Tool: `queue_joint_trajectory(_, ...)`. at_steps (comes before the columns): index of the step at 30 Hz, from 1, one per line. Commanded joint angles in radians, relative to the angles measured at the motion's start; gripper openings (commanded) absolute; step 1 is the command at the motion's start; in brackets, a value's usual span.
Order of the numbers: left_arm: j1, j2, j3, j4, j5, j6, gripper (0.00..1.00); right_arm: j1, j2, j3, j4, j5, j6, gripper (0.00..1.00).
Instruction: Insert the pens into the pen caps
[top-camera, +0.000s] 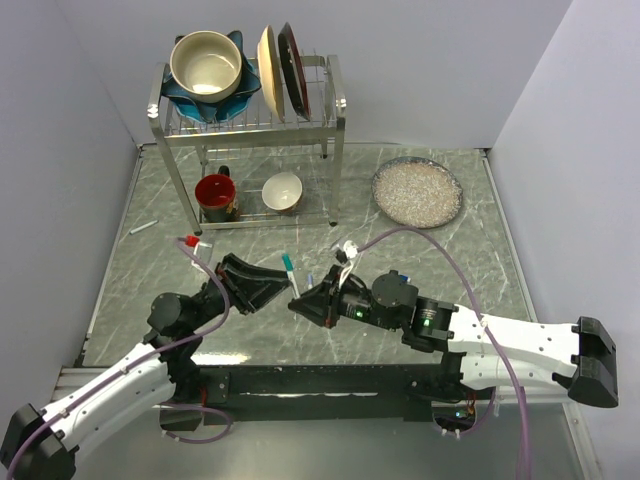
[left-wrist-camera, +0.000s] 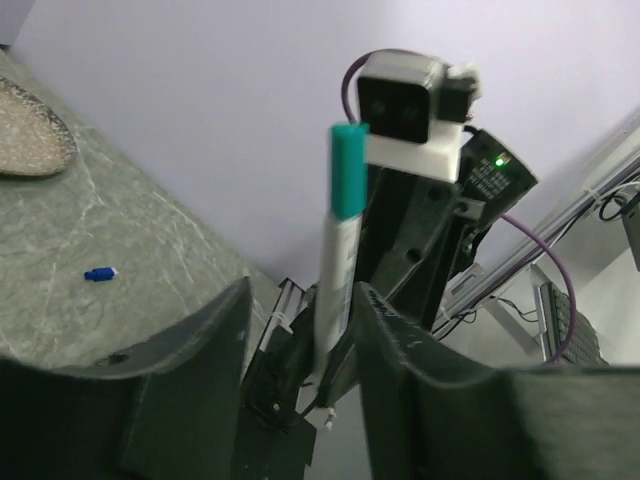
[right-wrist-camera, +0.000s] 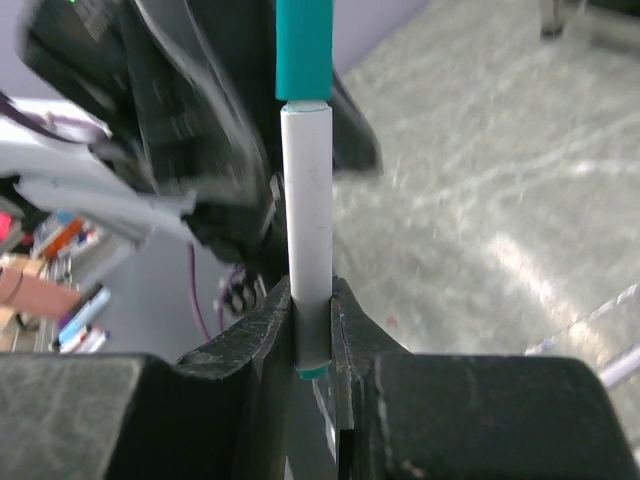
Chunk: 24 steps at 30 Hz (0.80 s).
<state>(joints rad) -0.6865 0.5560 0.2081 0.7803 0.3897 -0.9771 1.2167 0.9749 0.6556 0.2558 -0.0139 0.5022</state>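
A white-barrelled pen (right-wrist-camera: 306, 200) stands upright with a teal pen cap (right-wrist-camera: 303, 50) on its top end. My right gripper (right-wrist-camera: 312, 290) is shut on the lower barrel, and a teal end shows just below the fingers. In the left wrist view the same pen (left-wrist-camera: 338, 260) and teal cap (left-wrist-camera: 349, 170) rise between the fingers of my left gripper (left-wrist-camera: 303, 300), which is open with a gap beside the barrel. From above, the pen (top-camera: 289, 268) sits between the left gripper (top-camera: 280, 285) and the right gripper (top-camera: 300, 303). A small blue cap (left-wrist-camera: 98, 273) lies on the table.
A dish rack (top-camera: 335, 110) with bowls and plates stands at the back, with a red mug (top-camera: 215, 195) and a white bowl (top-camera: 283, 190) under it. A plate of rice (top-camera: 417, 190) sits at the back right. Another white pen (top-camera: 143, 227) lies at the left.
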Motion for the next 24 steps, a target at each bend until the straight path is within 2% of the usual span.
queue_joint_trajectory(1, -0.002, -0.044, 0.014, -0.016, 0.014, 0.020, 0.55, -0.003, 0.004, 0.067, 0.053, 0.017, -0.053, 0.00)
queue_joint_trajectory(3, -0.002, -0.056, 0.028, -0.032, 0.003, 0.034, 0.65, -0.005, 0.004, 0.061, 0.060, 0.017, -0.048, 0.00)
queue_joint_trajectory(8, -0.002, -0.059, 0.053, -0.018, 0.044, 0.055, 0.70, -0.005, -0.002, 0.053, 0.065, -0.018, -0.042, 0.00)
queue_joint_trajectory(10, -0.002, -0.059, 0.083, -0.073, 0.084, 0.048, 0.83, -0.003, -0.010, 0.050, 0.063, -0.026, -0.039, 0.00)
queue_joint_trajectory(12, -0.002, -0.051, 0.155, -0.163, 0.098, 0.079, 0.89, -0.005, -0.021, 0.049, 0.062, -0.040, -0.037, 0.00)
queue_joint_trajectory(16, -0.002, -0.002, 0.257, -0.286, 0.138, 0.164, 0.90, -0.003, -0.035, 0.035, 0.068, -0.083, -0.030, 0.00)
queue_joint_trajectory(19, -0.002, 0.010, 0.286, -0.264, 0.170, 0.195, 0.90, 0.000, -0.044, 0.023, 0.076, -0.112, -0.021, 0.00)
queue_joint_trajectory(24, -0.002, 0.024, 0.315, -0.271, 0.147, 0.215, 0.83, 0.003, -0.071, 0.009, 0.077, -0.127, -0.016, 0.00)
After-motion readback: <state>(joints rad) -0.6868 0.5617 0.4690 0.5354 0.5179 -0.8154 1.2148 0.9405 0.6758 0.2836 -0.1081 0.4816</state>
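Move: The teal cap, on the white pen that the right fingers grip near its tail, stands about 3 cm above the left fingertips, 2 cm ahead and 2 cm to their right; the gripped tail lies some 4 cm back, 3 cm right and 3 cm below. A blue-topped pen lies on the table about 3 cm ahead, 7 cm right and 22 cm down. From the right hand the cap is roughly 6 cm ahead, 6 cm up and 1 cm left. Spreading its fingers from part-open to wide, the left hand first eases back a little, then rises about 6 cm and tips its fingers up some 10 degrees, coming up level with the teal cap. The right hand keeps its grip on the forward-leaning pen, lifting it about 3 cm and drawing back 1.5 cm. ##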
